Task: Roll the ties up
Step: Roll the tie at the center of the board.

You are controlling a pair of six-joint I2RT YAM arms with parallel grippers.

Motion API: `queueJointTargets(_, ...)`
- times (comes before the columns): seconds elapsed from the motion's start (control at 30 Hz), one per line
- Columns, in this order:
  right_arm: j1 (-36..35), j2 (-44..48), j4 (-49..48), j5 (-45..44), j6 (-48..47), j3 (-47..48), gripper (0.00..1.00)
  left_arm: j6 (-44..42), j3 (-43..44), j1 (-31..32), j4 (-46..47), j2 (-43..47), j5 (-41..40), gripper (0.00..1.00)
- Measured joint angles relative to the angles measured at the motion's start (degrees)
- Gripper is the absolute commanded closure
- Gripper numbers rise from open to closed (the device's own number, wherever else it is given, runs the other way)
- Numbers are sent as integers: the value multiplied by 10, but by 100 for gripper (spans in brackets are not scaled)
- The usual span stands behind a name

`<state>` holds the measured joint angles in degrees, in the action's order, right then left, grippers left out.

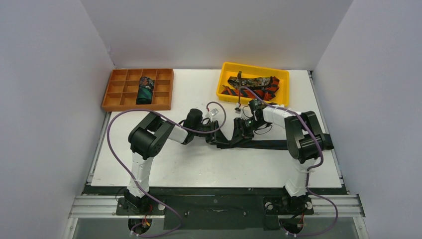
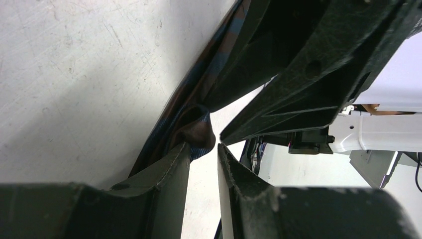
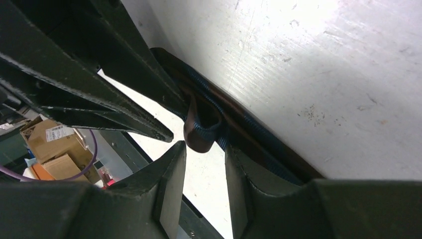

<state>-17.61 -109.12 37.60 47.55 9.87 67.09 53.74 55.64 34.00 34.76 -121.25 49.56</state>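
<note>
A navy-black tie (image 1: 278, 144) lies flat across the white table, running from the middle toward the right edge. Its left end is folded into a small loop (image 2: 197, 130), which also shows in the right wrist view (image 3: 201, 128). My left gripper (image 1: 217, 135) and right gripper (image 1: 242, 130) face each other low over that end. The left gripper (image 2: 204, 147) is open, with the loop just past its left fingertip (image 2: 179, 159) and bare table between the jaws. In its own view the right gripper (image 3: 205, 147) is open too, the loop just beyond its tips.
A yellow bin (image 1: 226, 74) at the back right holds a red-orange striped tie (image 1: 263, 92) and a mottled brown tie (image 1: 254, 81). An orange compartment tray (image 1: 117, 94) at the back left holds a dark teal rolled tie (image 1: 145, 89). Purple cables loop from both arms.
</note>
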Motion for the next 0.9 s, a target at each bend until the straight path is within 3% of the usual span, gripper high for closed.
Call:
queueJointTargets(0.1,-6,-11,-5,-4,2,1,83,3,0,0,4,-2,0,75)
queueJointTargets(0.13,-7,-14,-6,-6,2,1,95,5,0,0,5,-2,0,74)
queueJointTargets(0.2,-9,-17,-7,-12,1,1,100,6,0,0,9,-2,0,66)
queueJointTargets(0.27,-9,-21,-7,-23,-2,2,100,4,0,0,14,-2,2,52)
queueJointTargets(0.37,-7,-24,-5,-30,-4,3,100,-14,-4,0,17,11,7,40)
queueJointTargets(0.53,-3,-36,12,-27,-20,16,100,-145,-35,1,-43,106,-32,20)
queueJointTargets(0.7,0,-41,24,-22,-35,22,100,-315,-51,7,-96,197,-103,11)
queueJointTargets(0.9,0,-43,32,-19,-54,26,100,-461,-66,33,-141,202,-161,11)
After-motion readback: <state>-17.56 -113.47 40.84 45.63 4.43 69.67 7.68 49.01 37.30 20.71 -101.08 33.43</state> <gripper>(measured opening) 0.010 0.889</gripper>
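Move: The tie's folded end sits right at both sets of fingertips: roughly 1 cm to the right of and 1 cm below the left hand, and from the right hand about 1 cm to the left and 2 cm down. From the right hand, the middle of the flat strip still to be rolled lies level, some 20 cm to the right and 3 cm lower; the yellow box is about 24 cm ahead and 9 cm to the right, 1 cm lower. Lower the right gripper about 2 cm onto the tie's fold, shut its fingers to pinch it and hold it there. Then open the left gripper wide, lift it off to the left and roll it some 45 degrees, forward side rising; after about 6 cm of rise, sink halfway back with the open fingers lined up either side of the folded end. ##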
